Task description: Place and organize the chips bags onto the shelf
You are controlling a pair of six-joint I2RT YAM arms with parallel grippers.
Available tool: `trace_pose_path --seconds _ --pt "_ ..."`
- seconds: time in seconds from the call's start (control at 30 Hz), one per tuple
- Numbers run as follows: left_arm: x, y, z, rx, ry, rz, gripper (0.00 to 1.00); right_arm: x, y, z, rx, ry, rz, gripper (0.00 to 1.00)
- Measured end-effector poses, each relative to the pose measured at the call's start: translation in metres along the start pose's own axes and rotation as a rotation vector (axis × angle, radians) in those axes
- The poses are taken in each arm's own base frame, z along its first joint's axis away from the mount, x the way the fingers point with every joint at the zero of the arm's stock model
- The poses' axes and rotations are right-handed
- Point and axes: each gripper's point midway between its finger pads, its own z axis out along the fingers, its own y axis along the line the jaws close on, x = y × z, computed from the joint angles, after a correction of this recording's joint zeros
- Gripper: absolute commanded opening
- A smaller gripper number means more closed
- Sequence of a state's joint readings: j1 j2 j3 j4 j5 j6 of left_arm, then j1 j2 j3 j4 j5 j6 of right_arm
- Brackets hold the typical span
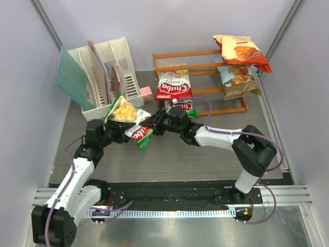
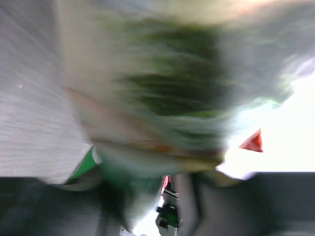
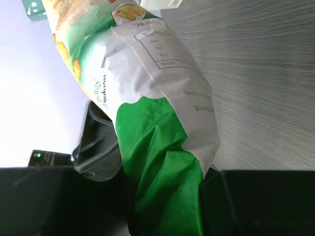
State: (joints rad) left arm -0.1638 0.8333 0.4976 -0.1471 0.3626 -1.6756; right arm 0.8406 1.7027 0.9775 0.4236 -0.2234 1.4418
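A green chips bag (image 1: 132, 123) with a red logo hangs over the table between both arms, yellow-green top leaning toward the file organizer. My right gripper (image 1: 154, 126) is shut on its green lower end (image 3: 157, 147), the foil pinched and creased between the two dark fingers (image 3: 64, 196). My left gripper (image 1: 122, 129) sits against the bag's other side. Its wrist view is a blur of green bag (image 2: 162, 88), so its jaws cannot be read. The shelf (image 1: 205, 54) holds a red bag (image 1: 174, 85), a cream-orange bag (image 1: 240, 51) and a light-blue-brown bag (image 1: 237, 80). Another green bag (image 1: 186, 106) lies at its foot.
A white file organizer (image 1: 123, 67) with folders stands at the back left, close behind the held bag. A small pink object (image 1: 146, 92) lies between it and the shelf. Grey walls close in on both sides of the table (image 1: 169, 154).
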Motion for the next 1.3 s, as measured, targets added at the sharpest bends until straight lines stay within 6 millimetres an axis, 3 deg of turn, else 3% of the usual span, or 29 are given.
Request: trace_pose_path --seconds 0.1,0.13,0.27,0.4,0.57,0.77,1.03,1.17,1.3 --pt "-0.001 0.000 -0.004 -0.031 -0.006 0.017 0.69 0.003 -0.001 -0.002 0.003 0.014 -0.032 0.16" --pt "-0.001 -0.002 -0.006 -0.036 -0.008 0.030 0.69 0.004 -0.001 -0.003 0.003 0.021 -0.041 0.10" --pt "-0.007 -0.018 -0.018 -0.047 -0.035 0.086 0.69 0.008 -0.003 -0.005 0.008 0.046 -0.069 0.02" --pt "-0.016 -0.020 -0.027 -0.075 -0.057 0.115 0.69 0.010 0.005 -0.013 -0.007 0.079 -0.092 0.02" --pt "-0.037 -0.016 -0.043 -0.124 -0.122 0.139 0.68 -0.002 0.010 -0.031 0.017 0.089 -0.129 0.01" --pt "-0.050 -0.022 -0.062 -0.153 -0.208 0.255 0.69 -0.020 0.008 -0.075 0.093 0.104 -0.199 0.01" --pt "-0.056 0.001 -0.070 -0.248 -0.232 0.311 0.69 -0.016 0.020 -0.142 0.172 0.095 -0.313 0.01" --pt "-0.057 0.010 -0.073 -0.284 -0.236 0.331 0.69 -0.048 0.028 -0.185 0.198 -0.053 -0.307 0.01" --pt "-0.057 0.013 -0.073 -0.299 -0.233 0.342 0.68 -0.080 0.015 -0.214 0.337 -0.166 -0.317 0.01"
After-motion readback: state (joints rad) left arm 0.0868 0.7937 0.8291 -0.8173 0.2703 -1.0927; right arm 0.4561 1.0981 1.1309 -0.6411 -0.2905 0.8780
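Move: My right hand still holds the green chips bag by its right end; the bag's middle is roughly 8 cm to the left of this hand. It is bound for the free stretch of the bottom shelf, about 33 cm to the right, 15 cm ahead and 12 cm below it. The lower green bag lies about 15 cm right and 14 cm ahead, the red Cuba bag some 12 cm right and 20 cm ahead. From my left hand, the free stretch is about 41 cm right and 15 cm ahead. Keeping my pinch on the bag's end, I carry it about 21 cm to the right across the front of the shelf, lifting it some 8 cm and tipping the right fingers about 25 degrees further down. My left fingers, already parting, open the rest of the way as that hand withdraws about 8 cm left and slightly back, rolling some 30 degrees. ##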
